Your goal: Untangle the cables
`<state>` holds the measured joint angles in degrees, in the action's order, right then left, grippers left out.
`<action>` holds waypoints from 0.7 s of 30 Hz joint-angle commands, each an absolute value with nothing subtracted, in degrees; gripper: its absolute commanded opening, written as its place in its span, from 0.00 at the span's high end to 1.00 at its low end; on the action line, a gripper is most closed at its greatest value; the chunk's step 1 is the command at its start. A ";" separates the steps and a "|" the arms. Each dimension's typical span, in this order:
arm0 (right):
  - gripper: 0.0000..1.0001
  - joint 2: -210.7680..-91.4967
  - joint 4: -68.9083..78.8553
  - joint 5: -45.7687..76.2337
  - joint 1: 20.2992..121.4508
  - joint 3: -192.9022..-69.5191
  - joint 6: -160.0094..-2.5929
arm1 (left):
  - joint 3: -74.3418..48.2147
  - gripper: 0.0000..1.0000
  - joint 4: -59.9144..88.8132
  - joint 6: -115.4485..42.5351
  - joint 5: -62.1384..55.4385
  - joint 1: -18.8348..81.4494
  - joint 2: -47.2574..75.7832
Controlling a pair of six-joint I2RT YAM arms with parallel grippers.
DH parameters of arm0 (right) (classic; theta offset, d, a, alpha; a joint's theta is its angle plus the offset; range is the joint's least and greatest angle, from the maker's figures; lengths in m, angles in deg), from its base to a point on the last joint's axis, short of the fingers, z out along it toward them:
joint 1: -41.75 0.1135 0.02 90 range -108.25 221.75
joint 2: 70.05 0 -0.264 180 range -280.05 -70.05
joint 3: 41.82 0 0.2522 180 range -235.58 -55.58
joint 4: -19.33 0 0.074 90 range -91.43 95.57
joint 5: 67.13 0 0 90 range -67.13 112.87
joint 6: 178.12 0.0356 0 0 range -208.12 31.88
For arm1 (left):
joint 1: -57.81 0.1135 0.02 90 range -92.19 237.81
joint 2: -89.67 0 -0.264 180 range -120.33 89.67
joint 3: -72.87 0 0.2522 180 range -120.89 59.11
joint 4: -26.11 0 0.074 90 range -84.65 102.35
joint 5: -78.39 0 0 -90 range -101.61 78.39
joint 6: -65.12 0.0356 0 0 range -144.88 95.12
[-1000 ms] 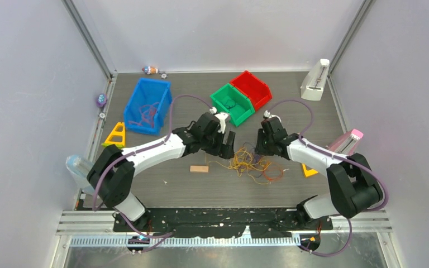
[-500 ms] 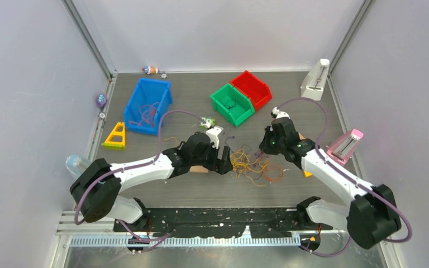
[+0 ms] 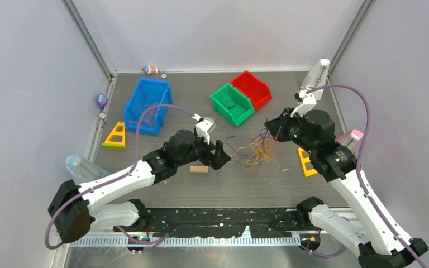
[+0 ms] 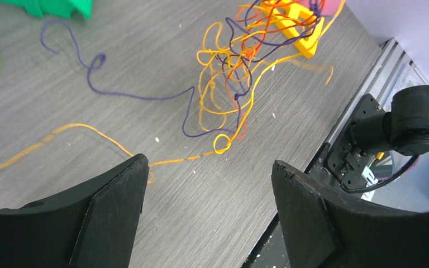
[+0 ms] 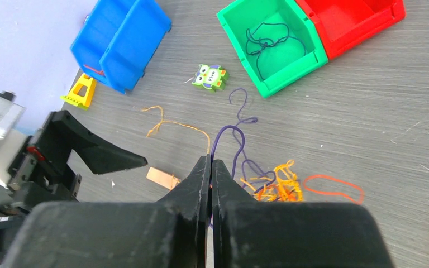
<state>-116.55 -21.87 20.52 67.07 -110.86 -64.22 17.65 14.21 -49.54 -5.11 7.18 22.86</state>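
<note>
The cables [image 3: 258, 149] are a tangle of orange, red and dark purple strands in the middle of the table. My right gripper [image 3: 269, 127] holds them up from above. In the right wrist view its fingers [image 5: 210, 163] are shut, with a purple strand [image 5: 230, 139] and an orange strand [image 5: 181, 127] running up into them. The rest of the bundle [image 5: 278, 182] hangs below, and a red loop [image 5: 335, 188] hangs in the air with it. My left gripper [image 3: 219, 157] stands open just left of the tangle. Its view shows the bundle [image 4: 240, 61] ahead and nothing between its fingertips [image 4: 208, 164].
A blue bin [image 3: 147, 105] holding some strands sits at the back left. A green bin [image 3: 232, 103] with a dark cable and a red bin [image 3: 251, 88] stand behind the tangle. A wooden block [image 3: 199, 168], an owl toy [image 5: 209, 77] and yellow pieces [image 3: 115, 135] lie nearby.
My right gripper closed on the strands and rose toward the back right, dragging the tangle off the table. The left gripper shifted slightly nearer and stayed open.
</note>
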 commanded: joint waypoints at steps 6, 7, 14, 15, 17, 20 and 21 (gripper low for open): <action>0.95 -114.61 -23.18 17.30 66.88 -114.87 -63.92 | 15.62 0.18 14.35 -41.80 -3.80 6.92 30.81; 0.95 -114.57 -22.95 16.74 66.88 -115.07 -63.80 | 15.56 0.18 14.63 -41.09 -3.43 6.92 31.12; 0.95 -114.93 -22.35 13.89 66.89 -115.91 -62.98 | 10.64 0.19 16.91 -36.52 0.77 6.93 29.50; 0.95 -114.89 -22.32 13.42 66.89 -115.93 -62.85 | 9.22 0.20 16.88 -36.09 1.43 6.86 28.56; 0.95 -114.94 -22.09 12.25 66.89 -116.10 -62.47 | 6.76 0.21 17.00 -35.40 3.34 6.83 26.40; 0.95 -115.17 -21.60 9.61 66.88 -116.37 -61.94 | 3.65 0.23 17.84 -35.11 5.65 6.83 23.11; 0.95 -115.24 -21.46 9.12 66.88 -116.34 -61.73 | 2.85 0.23 18.16 -35.11 6.34 6.79 22.13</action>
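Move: The purple cable, where it hangs a few centimetres under the closed right fingers, lies some 5 cm ahead of the left hand, 15 cm to its right and 8 cm higher. The rest of the tangle dangles about 4 cm ahead of the left hand, 14 cm to its right and 7 cm below, nearly straight under the right hand and roughly 18 cm down. The wooden block lies 9 cm to the left hand's left, 2 cm ahead and 14 cm below. Upward goes the empty left hand, about 10 cm, at first drifting slightly left, then swinging some 3 cm right towards the purple cable below the right fingers; its fingers tip up roughly 20 degrees and swing a little clockwise, staying wide open. The right hand keeps its pinch on the cable and eases back, up and left, about 3 cm in all. ##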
